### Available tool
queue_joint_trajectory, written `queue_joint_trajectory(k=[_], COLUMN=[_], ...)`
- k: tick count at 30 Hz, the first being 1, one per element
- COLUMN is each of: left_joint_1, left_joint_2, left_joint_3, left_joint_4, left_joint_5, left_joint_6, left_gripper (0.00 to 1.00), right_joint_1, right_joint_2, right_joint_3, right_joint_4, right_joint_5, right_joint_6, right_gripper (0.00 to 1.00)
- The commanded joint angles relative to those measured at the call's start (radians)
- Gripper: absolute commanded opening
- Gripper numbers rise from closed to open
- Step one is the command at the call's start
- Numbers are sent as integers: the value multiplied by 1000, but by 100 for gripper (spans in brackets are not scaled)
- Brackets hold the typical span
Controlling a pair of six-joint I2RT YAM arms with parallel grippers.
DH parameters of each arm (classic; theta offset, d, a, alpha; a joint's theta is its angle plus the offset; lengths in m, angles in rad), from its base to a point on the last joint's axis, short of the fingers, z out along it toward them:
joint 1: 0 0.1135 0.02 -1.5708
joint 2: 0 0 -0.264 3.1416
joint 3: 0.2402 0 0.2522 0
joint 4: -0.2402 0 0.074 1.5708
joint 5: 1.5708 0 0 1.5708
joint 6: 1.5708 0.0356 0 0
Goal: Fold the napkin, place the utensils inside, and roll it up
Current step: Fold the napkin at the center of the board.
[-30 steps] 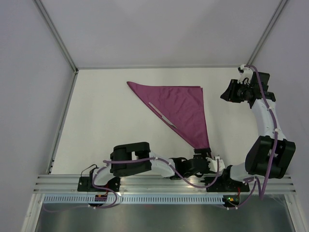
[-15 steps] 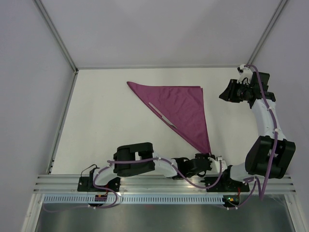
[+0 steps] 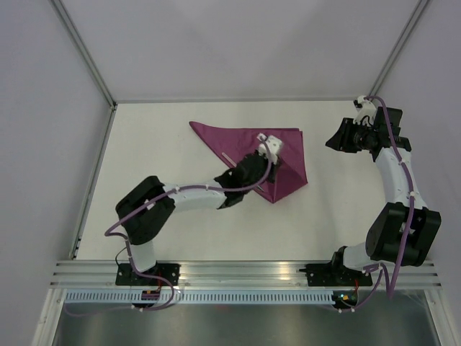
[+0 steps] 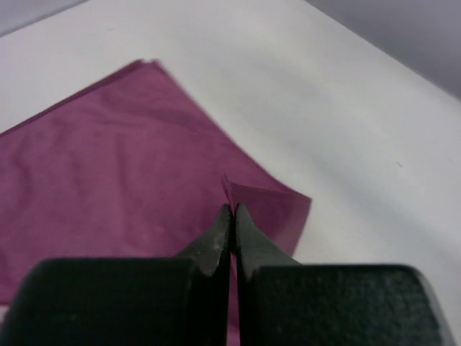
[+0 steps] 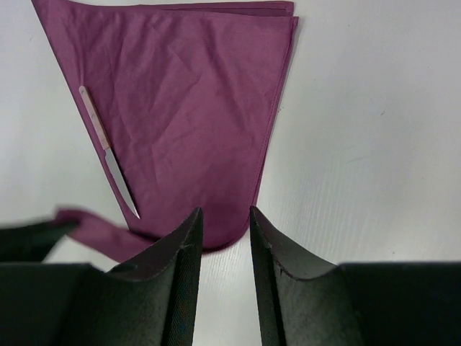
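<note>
The plum napkin lies folded in a triangle on the white table, its near point doubled back. My left gripper is shut on that corner and holds it above the cloth. In the left wrist view the jaws pinch a thin edge of the napkin. A silvery knife lies along the napkin's left edge; from above only its far end shows beside the left arm. My right gripper is open and empty, off the cloth's right side, also seen in its wrist view.
The table is walled by metal frame posts at the back corners and along the left edge. An aluminium rail runs along the near edge with both arm bases on it.
My left gripper has swung from the near edge up over the napkin, carrying the near corner with it and folding it back. The right arm has barely moved.
</note>
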Motion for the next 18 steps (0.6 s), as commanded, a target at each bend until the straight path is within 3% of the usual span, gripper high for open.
queue_joint_trajectory(k=[1, 5, 8, 18], left_joint_1=[146, 354, 445, 568], left_joint_2=[-84, -101, -90, -9], left_joint_3=[-83, -142, -175, -153], left_joint_4=[-39, -52, -26, -38], left_joint_5=[120, 238, 311, 410], left_joint_6=[-296, -428, -473, -514], left_gripper=[2, 2, 2, 2], right_joint_1=[3, 8, 13, 20], right_joint_2=[-12, -11, -8, -3], right_joint_3=[-2, -3, -3, -8], right_joint_4=[18, 19, 19, 18], right_joint_5=[-29, -28, -26, -17], right_joint_6=[1, 1, -1, -8], right_gripper=[38, 38, 38, 38])
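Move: The left hand still holds the napkin's lifted near-right corner. The knife lying along the napkin's slanted edge is about 9 cm ahead of this hand, 16 cm to its left and 13 cm below. The napkin's far-left corner is some 33 cm ahead and 37 cm left, its far-right corner about 29 cm ahead and 9 cm right. From the right hand, the knife is roughly 30 cm left, 1 cm ahead and 17 cm below. Sweeping the pinched napkin corner left and forward towards the knife, the left hand travels about 18 cm left and 12 cm forward, fast at first, then easing. After a level start it sinks some 7 cm over the knife, fingers staying shut while the wrist tips them down and swings them counter-clockwise. ##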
